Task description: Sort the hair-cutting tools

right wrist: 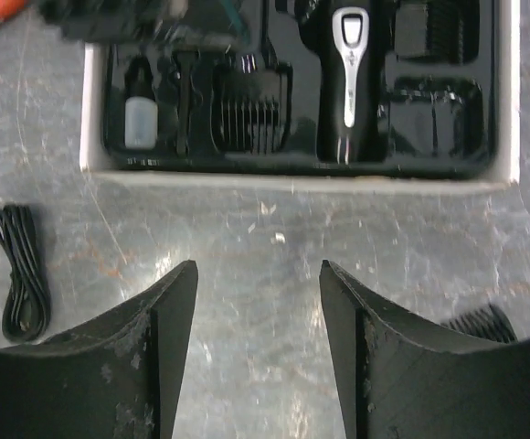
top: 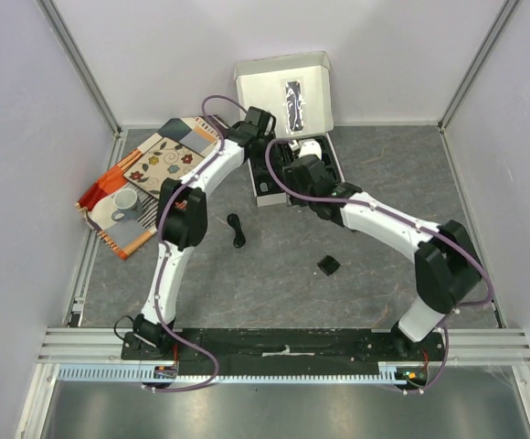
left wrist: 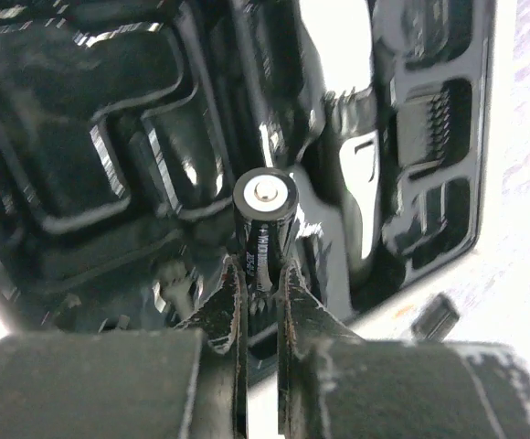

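Observation:
My left gripper [left wrist: 263, 270] is shut on a tiny black cylinder [left wrist: 265, 219] with a silver end, held over the black moulded tray [left wrist: 100, 137] of the white box [top: 288, 197]. The black-and-silver clipper [right wrist: 349, 73] lies in the tray, with comb attachments [right wrist: 251, 110] beside it. My right gripper [right wrist: 258, 265] is open with nothing between its fingers, hanging over bare table just in front of the box. A coiled black cord [right wrist: 23, 270] lies on the table to its left, and a loose comb attachment [top: 329, 265] lies to its right. In the top view, the left gripper [top: 261, 128] and the right gripper [top: 290, 166] both hang over the box.
The box lid [top: 283, 91] stands open at the back. A white cup [top: 125, 206] sits on a patterned cloth [top: 155, 165] at the left. A small white bottle [right wrist: 137, 119] sits in the tray's left slot. Enclosure walls surround the table.

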### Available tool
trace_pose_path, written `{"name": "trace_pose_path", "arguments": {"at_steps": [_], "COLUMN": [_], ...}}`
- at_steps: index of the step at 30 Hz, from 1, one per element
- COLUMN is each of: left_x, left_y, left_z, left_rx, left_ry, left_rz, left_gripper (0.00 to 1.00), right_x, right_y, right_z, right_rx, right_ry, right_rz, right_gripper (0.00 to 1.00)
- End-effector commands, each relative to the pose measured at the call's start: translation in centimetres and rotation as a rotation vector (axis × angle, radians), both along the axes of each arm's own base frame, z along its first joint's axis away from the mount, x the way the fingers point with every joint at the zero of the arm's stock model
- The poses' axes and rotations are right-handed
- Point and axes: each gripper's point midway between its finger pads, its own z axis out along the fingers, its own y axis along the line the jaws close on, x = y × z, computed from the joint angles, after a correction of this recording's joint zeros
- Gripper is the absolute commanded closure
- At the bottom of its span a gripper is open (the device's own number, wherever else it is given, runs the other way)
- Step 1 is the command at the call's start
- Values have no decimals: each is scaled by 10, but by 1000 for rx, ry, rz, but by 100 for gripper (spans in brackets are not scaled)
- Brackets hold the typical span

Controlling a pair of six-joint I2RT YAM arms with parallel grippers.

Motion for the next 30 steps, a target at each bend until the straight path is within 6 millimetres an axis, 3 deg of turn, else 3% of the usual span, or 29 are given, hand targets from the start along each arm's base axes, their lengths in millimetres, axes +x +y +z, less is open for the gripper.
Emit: {"name": "trace_pose_path", "arguments": {"at_steps": [1, 3, 5, 7, 8, 9, 10, 11, 12, 13, 15, 16, 18, 19, 25, 30], "left_x": [-20, -30, -46, -60, -68, -73, -82, -90, -97, -106, -122, -131, -143, -150, -164, -162], "left_y": [33, 46, 62, 76, 79, 81, 84, 86, 87, 90, 89, 89, 87, 89, 96, 95], "left_z": [80, 86, 96, 88, 105, 110, 101, 117, 118, 107, 116, 105, 103, 91, 73, 72], "left_rx": [95, 133, 168, 202, 184, 170, 172, 153, 163, 182, 188, 199, 195, 210, 224, 223], "left_ry": [-163, -170, -185, -172, -202, -211, -199, -230, -242, -230, -269, -254, -258, -236, -223, -227], "left_rz": [-3, 16, 29, 50, 56, 63, 61, 64, 68, 69, 71, 64, 53, 44, 46, 43], "left_gripper": [98, 98, 98, 98, 98, 98, 98, 98, 98, 98, 98, 98, 98, 98, 98, 98], "right_x": [37, 46, 51, 60, 62, 69, 72, 75, 81, 84, 91, 93, 100, 103, 119, 123], "right_y": [12, 19, 23, 21, 21, 20, 20, 20, 19, 21, 21, 21, 18, 17, 8, 2], "right_z": [11, 14, -2, -9, -13, -11, -19, -21, -19, -24, -21, -28, -28, -33, -44, -54], "right_rx": [19, 27, -5, -34, -43, -38, -49, -48, -37, -36, -34, -46, -57, -65, -65, -66], "right_ry": [-51, -64, -40, -40, -37, -48, -39, -42, -55, -49, -59, -51, -62, -55, -49, -34], "right_rz": [13, 36, 46, 32, 28, 18, 22, 19, 14, 17, 12, 11, -3, -6, -36, -54], "right_gripper": [36, 36, 36, 36, 36, 36, 36, 36, 36, 36, 36, 36, 36, 36, 36, 36]}}
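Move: The left hand still grips the battery over the tray; the black cord lies about 15 cm back, 14 cm left and 9 cm below it, and the oil bottle in the tray about 3 cm back, 4 cm left and 6 cm down. From the open right hand, the hair clipper in the tray is some 17 cm ahead, 4 cm right and 12 cm below, the front comb guard about 12 cm ahead and 1 cm left, the oil bottle 12 cm ahead and 7 cm left. Keeping its grip on the battery, the left hand clears the box for the right one, going back about 18 cm and left some 10 cm in an arch that climbs roughly 10 cm and then sinks by more than half of that, towards the table beside the cord, while the wrist rolls about 15 degrees, left side up. Meanwhile the right hand reaches forward over the box's front edge by about 10 cm and sinks some 6 cm towards the clipper and the front comb guard, fingers staying open and nearly unturned, slowing above the tray without gripping anything. ##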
